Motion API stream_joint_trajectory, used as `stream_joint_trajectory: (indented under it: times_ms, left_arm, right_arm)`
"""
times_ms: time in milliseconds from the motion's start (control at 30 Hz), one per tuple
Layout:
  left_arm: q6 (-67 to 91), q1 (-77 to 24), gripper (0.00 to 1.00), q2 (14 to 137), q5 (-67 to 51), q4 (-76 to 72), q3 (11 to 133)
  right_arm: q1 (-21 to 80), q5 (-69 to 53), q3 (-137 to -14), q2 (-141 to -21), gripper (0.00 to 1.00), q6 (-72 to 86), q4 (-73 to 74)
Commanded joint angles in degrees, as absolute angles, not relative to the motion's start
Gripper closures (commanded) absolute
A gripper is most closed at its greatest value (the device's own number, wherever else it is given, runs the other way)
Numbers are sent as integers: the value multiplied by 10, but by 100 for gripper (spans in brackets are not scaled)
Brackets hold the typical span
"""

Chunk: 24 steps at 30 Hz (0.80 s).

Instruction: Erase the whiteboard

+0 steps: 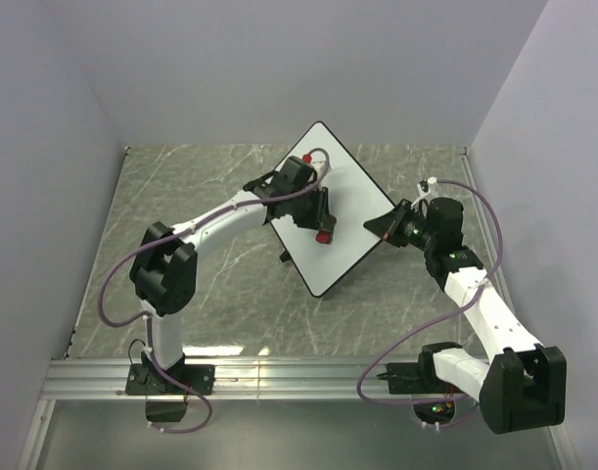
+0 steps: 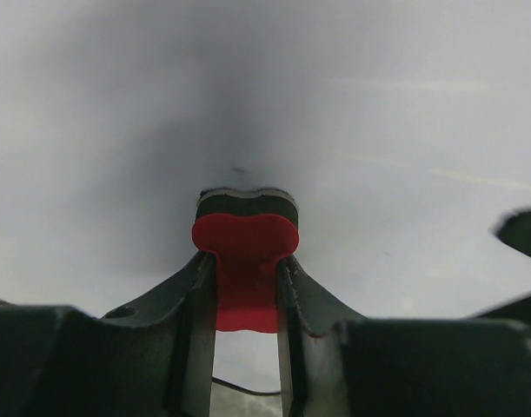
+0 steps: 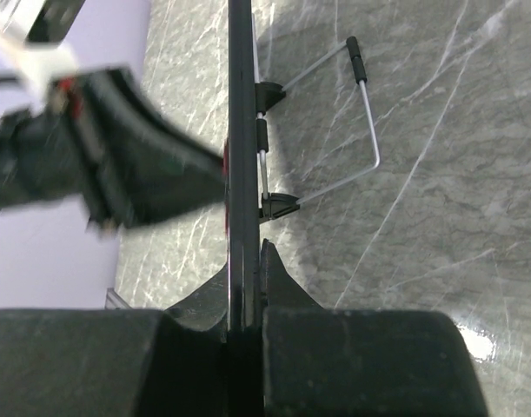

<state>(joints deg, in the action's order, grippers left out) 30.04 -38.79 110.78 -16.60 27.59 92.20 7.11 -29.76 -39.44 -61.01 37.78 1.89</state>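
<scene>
The whiteboard (image 1: 349,206) stands tilted at the middle back of the table, and its white face (image 2: 378,130) shows only a faint dark speck (image 2: 237,169). My left gripper (image 1: 322,227) is shut on a red-and-black eraser (image 2: 245,252), whose black pad is pressed against the board. In the top view the eraser (image 1: 323,237) sits near the board's centre. My right gripper (image 1: 379,228) is shut on the board's right edge. In the right wrist view that edge (image 3: 242,130) runs straight up between the jaws of my right gripper (image 3: 244,265).
A bent wire stand (image 3: 368,130) is clipped to the board's back. The marbled grey table (image 1: 220,294) is enclosed by pale walls, with an aluminium rail (image 1: 279,377) along the near edge. My left arm (image 3: 117,169) shows blurred beyond the board.
</scene>
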Motion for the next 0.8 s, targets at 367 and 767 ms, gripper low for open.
stream_joint_trajectory:
  times_ms: [367,767]
  left_arm:
    - [347,-360,100,1093,-172,285,937]
    - [296,-272,100,957,-56,368,919]
  right_arm:
    - [87,-316,-398,-610,100,338,94]
    - [87,-316,-398,-584,100,326,109]
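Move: The left hand still holds the red eraser at the whiteboard's face. The board's left edge lies about 13 cm to its left and 4 cm ahead, a few centimetres lower. The right gripper, clamping the board's right corner, is some 14 cm to the left hand's right and level with it in reach. From the right hand, that left edge is about 27 cm left and 3 cm ahead, roughly 6 cm lower. After edging back, the left hand sweeps its eraser some 15 cm left and forward to the whiteboard's edge. ##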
